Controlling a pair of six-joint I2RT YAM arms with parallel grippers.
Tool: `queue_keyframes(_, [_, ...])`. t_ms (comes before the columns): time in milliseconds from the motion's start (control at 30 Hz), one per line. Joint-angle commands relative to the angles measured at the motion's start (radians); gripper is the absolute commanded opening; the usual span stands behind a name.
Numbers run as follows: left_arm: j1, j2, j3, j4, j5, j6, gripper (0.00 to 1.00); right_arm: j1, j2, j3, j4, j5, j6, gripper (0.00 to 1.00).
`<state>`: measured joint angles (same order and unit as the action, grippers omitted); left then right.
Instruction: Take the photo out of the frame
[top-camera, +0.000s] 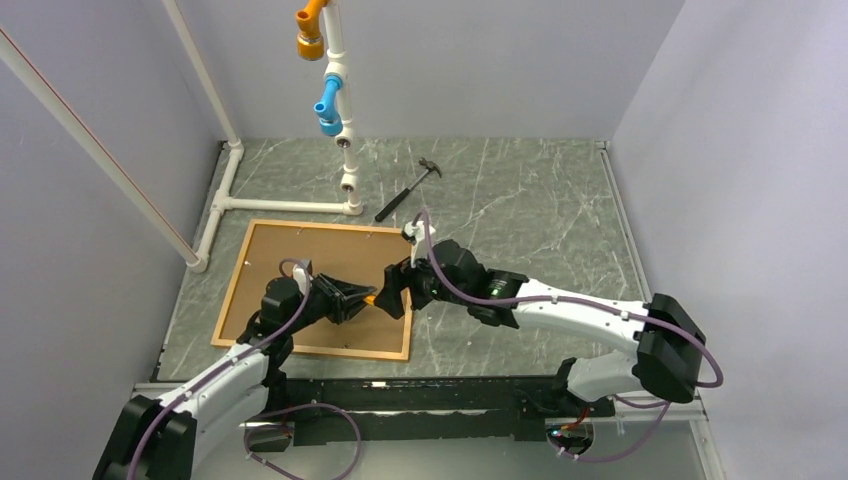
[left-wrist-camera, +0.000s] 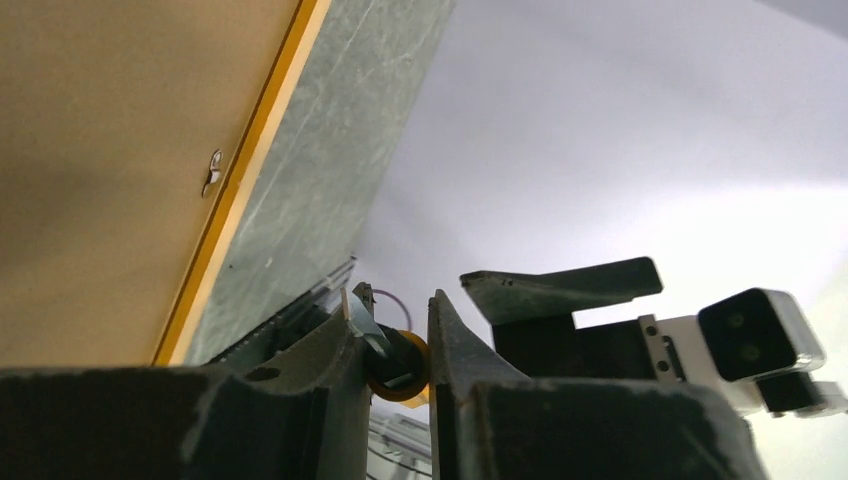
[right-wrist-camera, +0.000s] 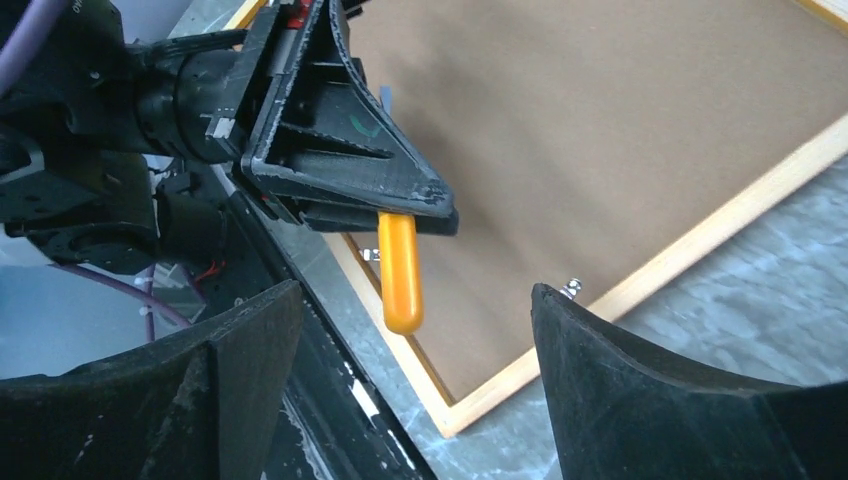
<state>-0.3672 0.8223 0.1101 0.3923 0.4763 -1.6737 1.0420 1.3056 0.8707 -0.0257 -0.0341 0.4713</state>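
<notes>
The frame (top-camera: 330, 352) lies face down on the table, a thin orange border around the photo's brown board back (top-camera: 310, 250). Above its right part, my left gripper (top-camera: 362, 300) is shut on a small orange-handled tool (top-camera: 371, 298). In the right wrist view the rounded orange handle (right-wrist-camera: 399, 270) sticks out below the left gripper's fingers (right-wrist-camera: 340, 150). My right gripper (right-wrist-camera: 415, 300) is open around the handle's end without touching it. The left wrist view shows the tool (left-wrist-camera: 400, 385) pinched between the jaws of the left gripper (left-wrist-camera: 395, 310). The photo's printed side is hidden.
Small metal clips (right-wrist-camera: 572, 288) (left-wrist-camera: 212, 172) sit on the board back by the border. A hammer (top-camera: 408, 190) lies behind the frame. A white pipe structure (top-camera: 285, 205) with orange (top-camera: 312, 30) and blue (top-camera: 328, 105) fittings stands at the back left. Walls enclose the table.
</notes>
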Motion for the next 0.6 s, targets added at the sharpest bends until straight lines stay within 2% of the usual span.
queue_keyframes(0, [0.008, 0.0, -0.051, 0.203, 0.024, -0.151, 0.0, 0.031, 0.049, 0.028, 0.152, -0.014, -0.017, 0.83])
queue_keyframes(267, [0.008, -0.103, -0.039, 0.07, 0.0, -0.129, 0.0, 0.065, 0.102, 0.011, 0.223, -0.043, -0.011, 0.72])
queue_keyframes(433, [0.008, -0.097, -0.064, 0.119, 0.005, -0.154, 0.0, 0.067, 0.137, 0.021, 0.242, -0.05, -0.003, 0.68])
queue_keyframes(567, [0.008, -0.093, -0.068, 0.144, 0.006, -0.16, 0.0, 0.069, 0.177, 0.049, 0.238, -0.067, 0.002, 0.58])
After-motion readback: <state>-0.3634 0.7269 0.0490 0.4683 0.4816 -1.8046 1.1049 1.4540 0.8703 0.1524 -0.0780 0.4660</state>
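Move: The left hand already pinches the screwdriver, whose yellow handle sticks out about 3 cm to that hand's right, 1 cm back and 1 cm lower. From the open right hand the handle lies roughly 4 cm to the left, 1 cm back and 2 cm down. Some 17 cm below the right hand is the upturned frame, its middle about 17 cm left and 3 cm farther out, its right rail about 4 cm right and 3 cm farther out. The right hand slides about 4 cm to its left towards the yellow handle, drifting some 1.5 cm back and, late on, sinking about 2 cm, while its wide-open fingers draw partly together around the handle's free end without yet gripping. The left hand keeps its pinch on the screwdriver and holds it out over the frame, rising about 2 cm after a slight dip and rolling just over 5 degrees. ##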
